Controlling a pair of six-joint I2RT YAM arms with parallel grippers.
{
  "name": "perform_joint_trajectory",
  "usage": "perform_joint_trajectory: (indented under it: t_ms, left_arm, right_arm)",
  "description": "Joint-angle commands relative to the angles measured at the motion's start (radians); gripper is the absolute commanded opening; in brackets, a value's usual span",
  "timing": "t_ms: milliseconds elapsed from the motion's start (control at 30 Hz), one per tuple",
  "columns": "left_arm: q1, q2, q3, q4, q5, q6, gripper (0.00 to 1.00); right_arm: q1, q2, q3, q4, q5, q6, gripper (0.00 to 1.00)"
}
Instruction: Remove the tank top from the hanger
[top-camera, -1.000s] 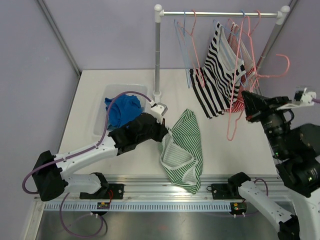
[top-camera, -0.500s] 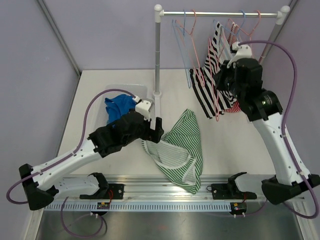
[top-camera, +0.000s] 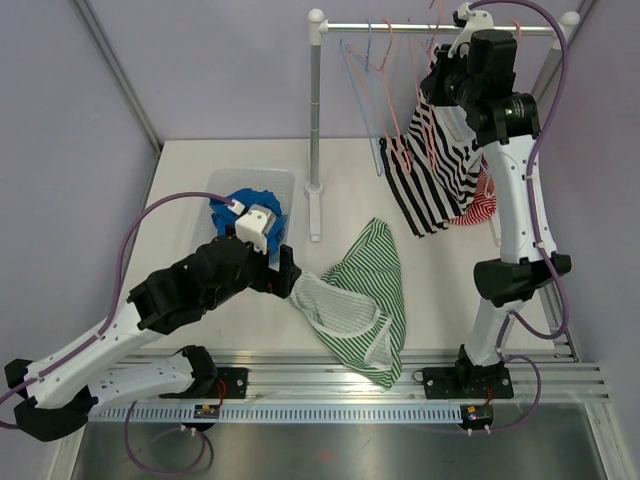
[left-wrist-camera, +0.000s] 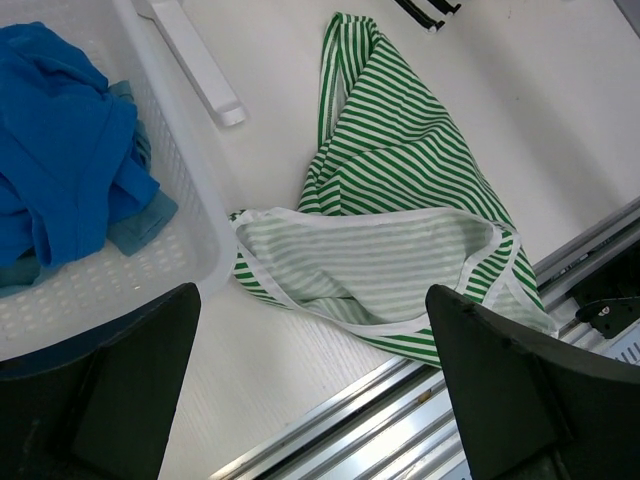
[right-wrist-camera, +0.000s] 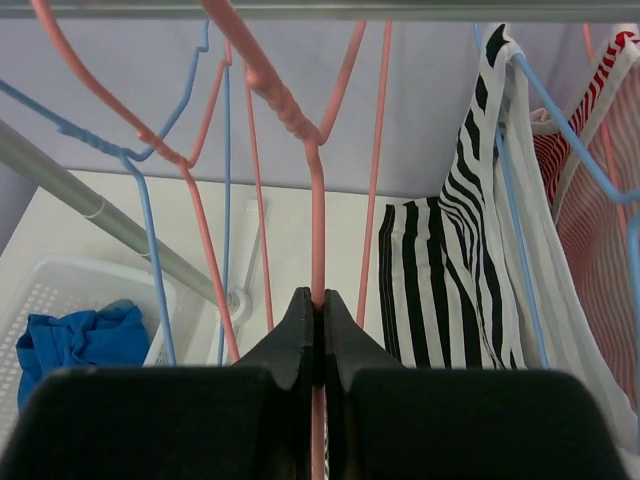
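Observation:
A green-and-white striped tank top (top-camera: 365, 300) lies flat on the table with no hanger in it; it also shows in the left wrist view (left-wrist-camera: 400, 220). My left gripper (top-camera: 287, 277) is open and empty, hovering just left of the top's white-edged opening (left-wrist-camera: 320, 400). My right gripper (top-camera: 438, 80) is raised at the rack rail (top-camera: 400, 27) and is shut on the neck of a bare pink hanger (right-wrist-camera: 318, 220). A black-and-white striped tank top (top-camera: 440, 165) hangs on a blue hanger (right-wrist-camera: 560, 110) just right of it.
A clear basket (top-camera: 200, 235) with blue clothes (top-camera: 250, 212) stands at the left. The rack's pole (top-camera: 315, 110) and foot bar (top-camera: 314, 215) stand mid-table. A red striped top (top-camera: 482, 205) and several bare pink and blue hangers hang on the rail. An aluminium rail (top-camera: 330, 375) runs along the near edge.
My right arm swung from the table's right side up to the rail with the pink hanger. My left gripper drew back to the left, dragging the green top's edge with it, and stands open.

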Motion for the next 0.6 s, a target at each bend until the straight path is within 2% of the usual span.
perform_joint_trajectory:
  t_ms: [0, 167, 367, 500, 533, 567]
  left_arm:
    - [-0.01, -0.009, -0.012, -0.005, -0.026, 0.011, 0.99]
    - [-0.016, -0.017, -0.023, 0.007, -0.024, 0.01, 0.99]
    - [-0.016, 0.012, -0.016, 0.021, -0.027, 0.005, 0.99]
    - [-0.017, 0.047, -0.015, 0.053, -0.007, -0.001, 0.99]
    - [-0.017, 0.055, -0.018, 0.084, 0.002, -0.003, 0.99]
    - [-0.017, 0.066, -0.027, 0.104, 0.023, -0.006, 0.99]
  right_arm:
    - [-0.011, 0.063, 0.125, -0.003, -0.058, -0.035, 0.0]
    - [-0.012, 0.16, 0.213, -0.043, -0.112, -0.002, 0.0]
    - [-0.012, 0.069, -0.009, 0.034, -0.118, 0.034, 0.0]
    - [-0.012, 0.019, -0.077, 0.055, -0.127, 0.035, 0.01]
    - [-0.011, 0.014, -0.077, 0.049, -0.132, 0.031, 0.12]
    - [-0.011, 0.009, -0.077, 0.043, -0.132, 0.027, 0.32]
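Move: The stretch of rail meant for the empty pink hanger is about 4 cm ahead of the right hand, 2 cm to its left and 8 cm above. An already hung pink hanger is some 8 cm left and 4 cm ahead. The black-striped tank top hangs about 5 cm right, 3 cm ahead and 15 cm lower. From the left hand, the green-striped tank top lies roughly 15 cm right, 2 cm ahead and 24 cm down; the basket is 9 cm left and 17 cm ahead. The empty pink hanger, still pinched just below its neck, is brought down about 6 cm by the right hand to hook it over the rail, after first going some 3 cm forward and 2 cm left. The right fingers tip slightly down on the way, then start to part and let the wire go at the bottom. The open left hand sinks about 2 cm above the green-striped tank top. ##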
